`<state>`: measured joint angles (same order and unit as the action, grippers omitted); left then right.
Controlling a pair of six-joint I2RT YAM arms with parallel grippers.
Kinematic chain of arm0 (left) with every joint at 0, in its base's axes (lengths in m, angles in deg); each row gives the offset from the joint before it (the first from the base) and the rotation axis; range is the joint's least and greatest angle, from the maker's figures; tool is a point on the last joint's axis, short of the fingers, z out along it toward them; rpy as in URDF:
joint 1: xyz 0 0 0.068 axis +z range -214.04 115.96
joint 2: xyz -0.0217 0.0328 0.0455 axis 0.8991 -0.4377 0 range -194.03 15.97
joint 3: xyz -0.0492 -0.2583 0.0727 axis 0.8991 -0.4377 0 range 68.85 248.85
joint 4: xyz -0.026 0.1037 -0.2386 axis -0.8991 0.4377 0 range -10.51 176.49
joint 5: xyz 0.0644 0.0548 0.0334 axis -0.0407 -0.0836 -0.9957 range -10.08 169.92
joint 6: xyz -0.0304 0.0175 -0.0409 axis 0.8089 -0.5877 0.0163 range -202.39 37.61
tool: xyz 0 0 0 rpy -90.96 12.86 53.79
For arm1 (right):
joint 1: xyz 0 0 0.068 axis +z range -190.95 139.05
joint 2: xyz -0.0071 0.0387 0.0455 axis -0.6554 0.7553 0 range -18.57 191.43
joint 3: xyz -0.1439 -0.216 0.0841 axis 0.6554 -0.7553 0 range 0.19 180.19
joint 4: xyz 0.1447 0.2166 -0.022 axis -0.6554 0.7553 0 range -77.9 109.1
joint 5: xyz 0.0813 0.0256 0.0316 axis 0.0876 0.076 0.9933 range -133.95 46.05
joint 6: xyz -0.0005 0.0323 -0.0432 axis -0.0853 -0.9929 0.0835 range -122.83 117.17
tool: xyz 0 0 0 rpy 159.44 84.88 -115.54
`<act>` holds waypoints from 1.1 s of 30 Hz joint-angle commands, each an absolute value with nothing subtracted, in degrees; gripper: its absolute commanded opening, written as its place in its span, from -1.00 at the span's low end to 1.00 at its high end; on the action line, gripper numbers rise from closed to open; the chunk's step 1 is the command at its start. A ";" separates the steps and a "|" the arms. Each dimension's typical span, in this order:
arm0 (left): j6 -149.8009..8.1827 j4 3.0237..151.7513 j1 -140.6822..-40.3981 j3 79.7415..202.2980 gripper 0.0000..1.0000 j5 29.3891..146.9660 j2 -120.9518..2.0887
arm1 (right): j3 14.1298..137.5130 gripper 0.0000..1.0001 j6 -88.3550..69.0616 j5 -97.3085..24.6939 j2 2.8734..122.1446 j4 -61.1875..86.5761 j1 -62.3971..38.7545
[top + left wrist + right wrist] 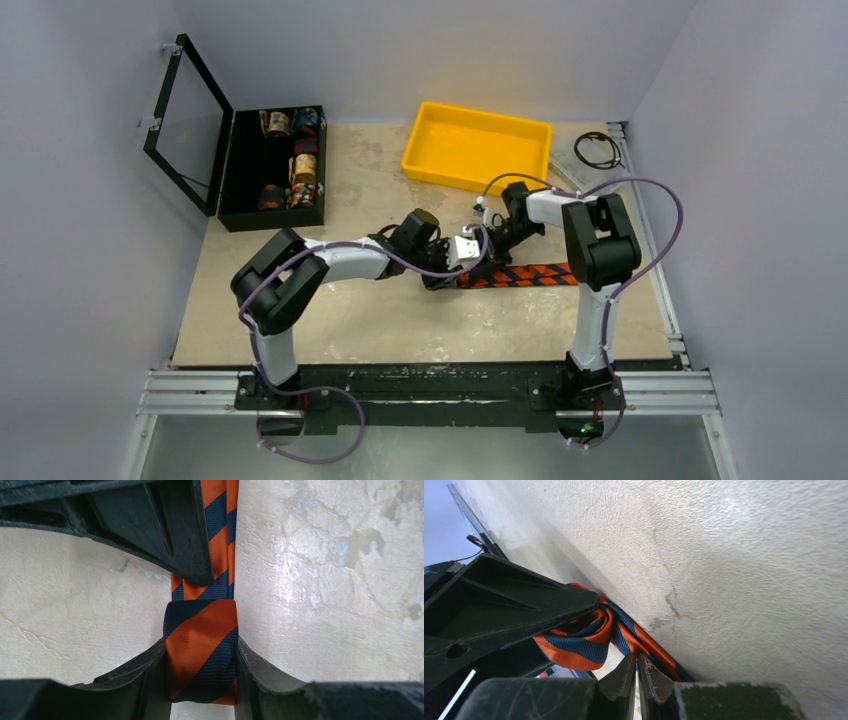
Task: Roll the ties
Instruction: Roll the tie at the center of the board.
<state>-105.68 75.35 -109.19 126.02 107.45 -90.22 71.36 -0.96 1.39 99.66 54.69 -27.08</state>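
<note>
The tie (pixel 530 275), striped orange and dark navy, lies flat on the table from the grippers out to the right. Its near end is wound into a small roll (pixel 202 630). My left gripper (pixel 201 655) is shut on that roll, one finger pressed against each side. In the top view the left gripper (pixel 440 274) meets the right gripper (pixel 478 247) mid-table. In the right wrist view the right gripper (pixel 637 664) is shut, its tips pinching the tie (pixel 574 647) where the flat strip joins the curled loop. The left finger (pixel 499 605) covers part of that loop.
A yellow tray (pixel 425 150) stands at the back centre. At the back left, a black box (pixel 240 175) with its lid raised holds several patterned fabric rolls. A black cable loop (pixel 598 150) lies at the back right corner.
</note>
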 commanded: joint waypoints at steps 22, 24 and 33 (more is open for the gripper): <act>-114.73 96.04 -110.40 132.27 -0.25 99.04 -98.66 | 69.14 -0.14 1.41 6.63 91.53 50.10 -27.24; -114.76 96.02 -110.43 132.22 -0.25 99.02 -98.63 | 68.30 -0.09 2.04 8.45 90.56 50.87 -27.31; -114.92 95.93 -110.40 131.90 -0.23 99.30 -98.42 | 69.27 0.01 -6.61 11.00 93.80 44.20 -25.92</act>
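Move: The tie roll is already gripped between the left fingertips, its middle about 1 cm to the right of that hand and 1 cm below it. From the right hand, whose shut fingers are on the flat strip close by, the roll lies roughly 4 cm to the left and 1 cm higher. The visible strip has its middle some 10 cm to the right of the right hand, level with it fore and aft; the yellow tray is about 26 cm ahead and 2 cm left of that hand. The tie roll, kept in the left fingers, is lifted just under 1 cm, then lowered nearly 2 cm towards the board as that wrist tips about 10 degrees steeper. The strip is then let go: the right fingers stay put at first, then open to about half and rise some 4 cm off it, easing nearly 2 cm left. ##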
